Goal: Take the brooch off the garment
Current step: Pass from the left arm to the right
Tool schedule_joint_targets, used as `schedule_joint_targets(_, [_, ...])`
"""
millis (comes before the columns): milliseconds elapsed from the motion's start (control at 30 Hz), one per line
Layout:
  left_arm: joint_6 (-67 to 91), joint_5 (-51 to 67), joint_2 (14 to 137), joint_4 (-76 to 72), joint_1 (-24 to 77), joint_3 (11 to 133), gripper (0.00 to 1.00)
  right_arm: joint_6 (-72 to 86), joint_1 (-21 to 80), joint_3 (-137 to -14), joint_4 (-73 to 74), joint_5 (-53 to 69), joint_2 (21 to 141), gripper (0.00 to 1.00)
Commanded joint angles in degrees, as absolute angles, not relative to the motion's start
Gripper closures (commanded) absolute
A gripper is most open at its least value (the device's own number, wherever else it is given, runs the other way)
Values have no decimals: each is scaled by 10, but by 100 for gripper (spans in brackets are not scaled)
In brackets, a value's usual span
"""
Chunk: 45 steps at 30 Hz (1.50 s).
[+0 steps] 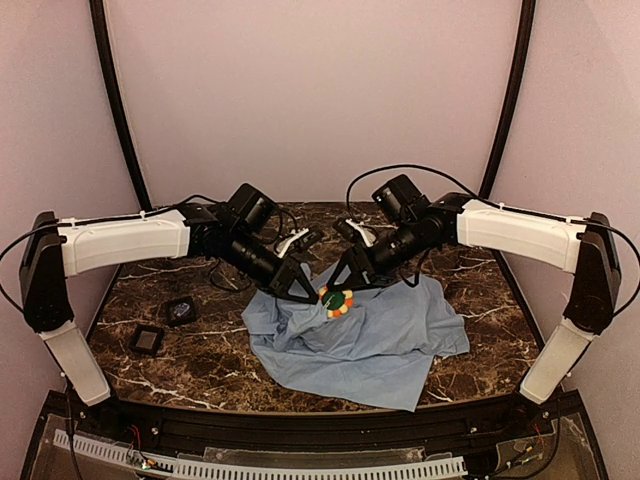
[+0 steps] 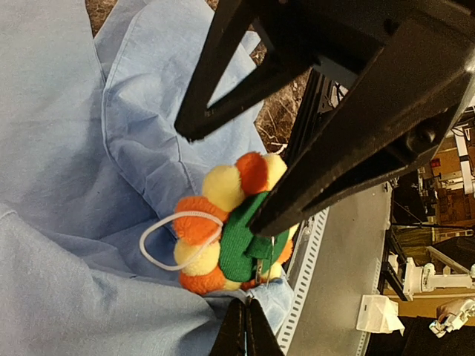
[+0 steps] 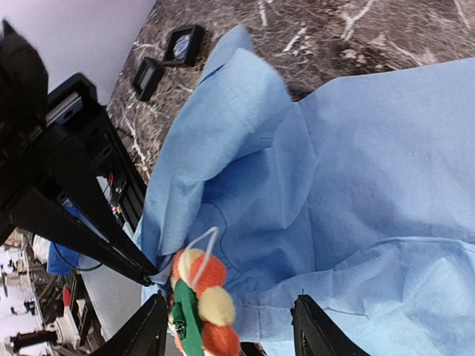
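The brooch [image 1: 336, 301], orange and yellow petals on a green back, hangs pinned to a raised fold of the light blue garment [image 1: 380, 340]. My left gripper [image 1: 305, 292] is shut on that garment edge just under the brooch [image 2: 223, 222], its tips [image 2: 245, 326] pinching the cloth [image 2: 74, 148]. My right gripper [image 1: 342, 284] is open. In its wrist view the brooch [image 3: 197, 308] lies against one finger [image 3: 145, 330], while the other finger [image 3: 315, 330] stands well apart over the garment [image 3: 356, 148]. A white loop [image 2: 159, 245] dangles from the brooch.
Two small black square pads [image 1: 181, 310] [image 1: 147, 340] lie on the dark marble table [image 1: 480, 290] left of the shirt. They also show in the right wrist view as one pad [image 3: 184, 43] and another pad [image 3: 148, 74]. A black rail [image 1: 300, 425] runs along the near edge.
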<state>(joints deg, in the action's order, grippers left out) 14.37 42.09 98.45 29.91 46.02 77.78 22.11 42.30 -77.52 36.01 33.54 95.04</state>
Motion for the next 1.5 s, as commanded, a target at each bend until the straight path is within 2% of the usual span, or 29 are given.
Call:
schedule_joint_targets(0, [120, 411, 992, 329, 467, 803, 99, 198, 421, -776, 354, 431, 969, 48])
schedule_joint_targets(233, [117, 405, 995, 336, 468, 807, 99, 196, 421, -774, 341, 484, 987, 57])
schedule_joint_targets(467, [115, 402, 998, 338, 467, 811, 99, 206, 421, -767, 328, 492, 993, 73])
schedule_joint_targets(733, [125, 376, 998, 336, 467, 810, 99, 230, 421, -755, 299, 487, 992, 100])
schedule_joint_targets(1033, [202, 317, 978, 287, 453, 799, 99, 315, 421, -715, 171, 371, 922, 100])
schedule_joint_targets(1267, [253, 323, 965, 268, 438, 804, 99, 325, 423, -668, 66, 250, 844, 100])
schedule_joint_targets(1467, [285, 317, 959, 295, 427, 851, 99, 319, 445, -681, -18, 156, 851, 100])
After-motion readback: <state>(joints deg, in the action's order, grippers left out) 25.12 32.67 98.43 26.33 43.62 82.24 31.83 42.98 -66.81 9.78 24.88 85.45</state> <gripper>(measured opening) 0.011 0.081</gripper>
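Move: The brooch hangs at the garment's edge, roughly 3 cm back and 3 cm to the left of my open right hand and just below it. The cloth pinched in my left fingers is some 3 cm farther left than the brooch, level with it fore and aft. The garment's heap lies about 15 cm below my right hand and 3 cm back. From my shut left hand, the brooch is about 4 cm to the right, at about its height. I ease my right hand about 3 cm back and 2 cm left until its fingers straddle the brooch, and close them to pinch it. Then I carry it up and forward, some 6 cm each way, swinging that hand about 20 degrees clockwise. My left hand keeps its pinch on the garment, nearly still at first, then follows about 5 cm forward and 3 cm up, turning 15 degrees counter-clockwise. ##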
